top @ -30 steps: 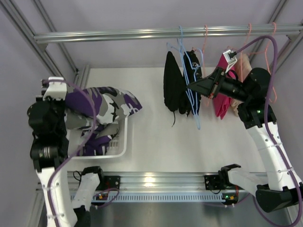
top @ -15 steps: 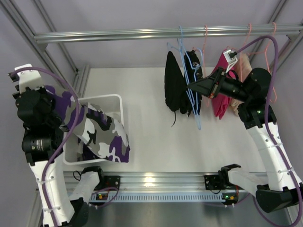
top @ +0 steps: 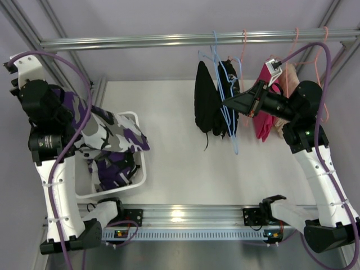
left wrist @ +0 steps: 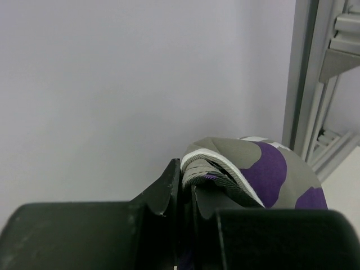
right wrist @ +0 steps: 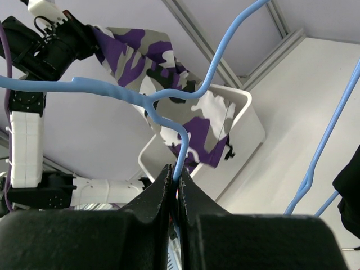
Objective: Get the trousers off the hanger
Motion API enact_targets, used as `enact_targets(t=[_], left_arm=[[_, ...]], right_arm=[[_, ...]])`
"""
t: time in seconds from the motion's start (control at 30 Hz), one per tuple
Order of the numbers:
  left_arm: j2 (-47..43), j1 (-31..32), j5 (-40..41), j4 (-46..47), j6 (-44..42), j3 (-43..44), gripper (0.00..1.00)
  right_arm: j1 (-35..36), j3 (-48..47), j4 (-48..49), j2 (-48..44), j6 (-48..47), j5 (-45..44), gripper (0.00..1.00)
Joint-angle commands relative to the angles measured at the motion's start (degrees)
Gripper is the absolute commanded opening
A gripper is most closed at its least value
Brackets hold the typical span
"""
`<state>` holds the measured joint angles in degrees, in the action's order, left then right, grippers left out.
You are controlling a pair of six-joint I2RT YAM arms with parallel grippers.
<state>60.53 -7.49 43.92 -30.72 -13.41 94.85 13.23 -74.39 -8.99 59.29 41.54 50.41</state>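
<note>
The camouflage trousers [top: 115, 136], purple, white and black, hang from my left gripper [top: 68, 112] at the far left, draped down over the white basket [top: 140, 121]. In the left wrist view the left gripper [left wrist: 185, 179] is shut on a fold of the camouflage trousers [left wrist: 264, 171]. The black trousers [top: 205, 104] hang from the rail at centre right. My right gripper [top: 228, 103] is shut on a bare blue hanger [top: 229, 126] just right of them. The right wrist view shows this gripper [right wrist: 176, 173] pinching the blue hanger's wire [right wrist: 183, 138], with the camouflage trousers [right wrist: 169, 73] and basket [right wrist: 247, 104] beyond.
A metal rail [top: 140, 41] crosses the back and carries further blue and pink hangers. A bright pink garment [top: 263, 121] and a beige garment [top: 289, 79] hang behind my right arm. Slanted frame posts [top: 31, 34] stand at both back corners.
My left gripper has risen and swung to the far left with the camouflage trousers, which now hang over the basket. The right arm and the hanger have not moved.
</note>
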Motion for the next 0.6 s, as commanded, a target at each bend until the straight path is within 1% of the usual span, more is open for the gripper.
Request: enact_targets(t=[0.0, 0.03, 0.07, 0.13, 0.17, 0.3, 0.37, 0.47, 0.57], left_arm=[[-0.94, -0.25, 3.28, 18.24, -5.56, 4.55, 0.00], [-1.20, -0.25, 2.41, 18.41, -5.75, 4.38, 0.00], [-1.55, -0.34, 0.40, 16.33, -5.92, 4.21, 0.00], [-3.48, -0.34, -2.69, 15.69, -6.10, 1.84, 0.00], [-4.62, -0.25, -1.66, 18.74, -8.45, -1.13, 0.00], [-6.30, -0.34, 0.46, 25.60, -11.90, -3.79, 0.00], [-6.74, -0.34, 1.07, 28.07, -12.95, -3.36, 0.00], [-5.34, -0.25, 2.30, 30.19, -14.62, -0.28, 0.00], [-4.28, -0.25, 2.57, 36.07, -18.22, 1.48, 0.00]], right_arm=[[-0.14, -2.60, 3.81, -1.37, -1.11, -0.05, 0.00], [-0.14, -2.60, 3.90, -1.45, -1.28, -0.05, 0.00], [-0.23, -2.52, 3.81, -1.54, -1.37, -0.05, 0.00], [-0.14, -2.25, 3.90, -1.63, -1.29, -0.14, 0.00], [-0.23, -2.08, 3.81, -1.72, -1.46, -0.05, 0.00], [-0.14, -1.72, 3.98, -1.72, -1.37, 0.04, 0.00], [-0.23, -1.72, 4.25, -1.63, -1.20, 0.30, 0.00], [-0.23, -1.72, 4.69, -1.63, -0.93, 0.30, 0.00], [-0.23, -1.81, 4.69, -1.89, -0.85, 0.39, 0.00]])
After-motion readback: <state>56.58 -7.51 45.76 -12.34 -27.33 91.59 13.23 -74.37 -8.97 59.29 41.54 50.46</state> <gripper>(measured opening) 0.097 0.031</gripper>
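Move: The left hand holds the camouflage trousers high and out towards the left wall; the white basket's middle lies about 15 cm to its right, roughly level fore and aft, and some 43 cm below. The bunched part already in the basket is about 17 cm right, 4 cm back and 45 cm down, while the loose end at the basket's right rim is roughly 28 cm right, 3 cm ahead and 33 cm down. From the right hand the basket is about 38 cm left, 2 cm ahead and 40 cm down. Keeping its pinch on the edge of the trousers, the left hand lifts them, first nearly straight up and then up and back, about 5.5 cm higher and 3 cm nearer its base, high above the basket's left side. On the way the wrist tips its left-forward-pointing fingers upward by some 15 degrees, so the cloth is drawn up and its loose end is pulled leftwards off the basket's right rim; the right hand stays put, still gripping the empty blue hanger. ##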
